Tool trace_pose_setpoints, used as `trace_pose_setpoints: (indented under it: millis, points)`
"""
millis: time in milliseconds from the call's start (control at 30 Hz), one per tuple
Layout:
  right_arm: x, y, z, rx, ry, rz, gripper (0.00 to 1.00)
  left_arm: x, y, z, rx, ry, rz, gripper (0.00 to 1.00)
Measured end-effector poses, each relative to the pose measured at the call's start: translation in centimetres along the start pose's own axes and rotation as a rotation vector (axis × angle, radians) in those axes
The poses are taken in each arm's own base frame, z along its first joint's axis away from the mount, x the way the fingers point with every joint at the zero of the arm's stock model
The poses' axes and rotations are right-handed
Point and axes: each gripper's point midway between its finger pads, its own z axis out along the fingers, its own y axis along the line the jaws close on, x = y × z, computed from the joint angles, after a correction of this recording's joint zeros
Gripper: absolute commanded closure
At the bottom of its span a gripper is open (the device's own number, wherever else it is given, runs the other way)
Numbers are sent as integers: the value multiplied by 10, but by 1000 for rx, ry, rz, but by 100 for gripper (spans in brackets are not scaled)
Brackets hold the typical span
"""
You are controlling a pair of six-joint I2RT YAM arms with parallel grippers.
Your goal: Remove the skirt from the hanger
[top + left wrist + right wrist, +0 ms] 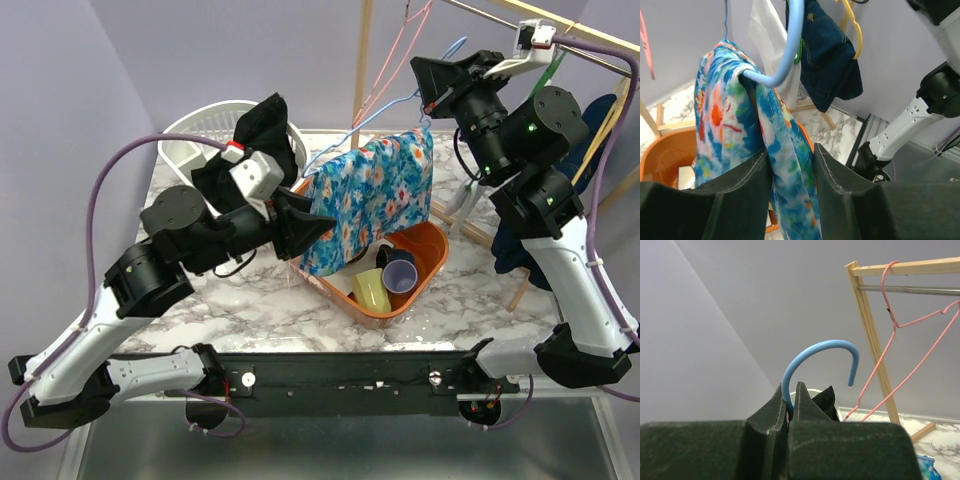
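Note:
The skirt point(370, 200) is a blue floral cloth draped over a light blue hanger point(372, 118), held above the orange basin. In the left wrist view a fold of the skirt point(715, 115) hangs from the hanger's bar point(790, 45) and runs down between my left fingers. My left gripper point(318, 225) point(790, 160) is closing on that fold at the skirt's lower left side. My right gripper point(425, 100) point(790, 390) is shut on the hanger's neck just under its blue hook point(820, 347), holding it up in the air.
An orange basin point(430, 250) under the skirt holds a green cup point(370, 290) and a dark blue cup point(400, 268). A white basket point(200, 130) with a black garment stands at the back left. The wooden rack point(580, 35) carries a pink hanger point(395, 50) and denim clothing point(830, 60).

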Motion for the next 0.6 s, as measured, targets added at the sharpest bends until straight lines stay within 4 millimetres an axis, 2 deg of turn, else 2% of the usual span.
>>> trace_pose_setpoints:
  millis: [33,67,133,300,600]
  points:
    - [2,-1,0,3,2,0,99,3,1,3,-2,10,-3,74]
    - [3,-3,-1,9,4,-1,99,9,2,8,-5,26,-9,100]
    - [5,-5,-2,19,4,-1,99,16,4,14,-9,47,-18,100]
    - [3,-12,-7,44,-14,-5,99,19,7,14,-29,63,-26,100]
    - [-16,-28,-7,130,-97,-74,99,13,27,-9,-165,84,-21,100]
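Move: The left hand's half-open fingers already straddle a fold at the skirt's near left end; the skirt's middle lies about 8 cm to the right, 4 cm ahead and slightly below. The blue hanger's left end is roughly 4 cm ahead, 3 cm left and 6 cm up; the orange tub sits some 12 cm ahead, 10 cm right and 38 cm down. From the right hand, holding the hanger's hook, the skirt's middle is about 12 cm back, 9 cm left and 14 cm down. The left fingers shut on the skirt's fold and pinch it while the hand dips about 2 cm and pushes slightly right; gripping it, the hand then swings back left some 3 cm, easing forward and turning a little counter-clockwise. The right hand keeps the hook pinched, dips briefly by about 1 cm and draws the hanger about 3 cm right, turning some 10 degrees clockwise. ##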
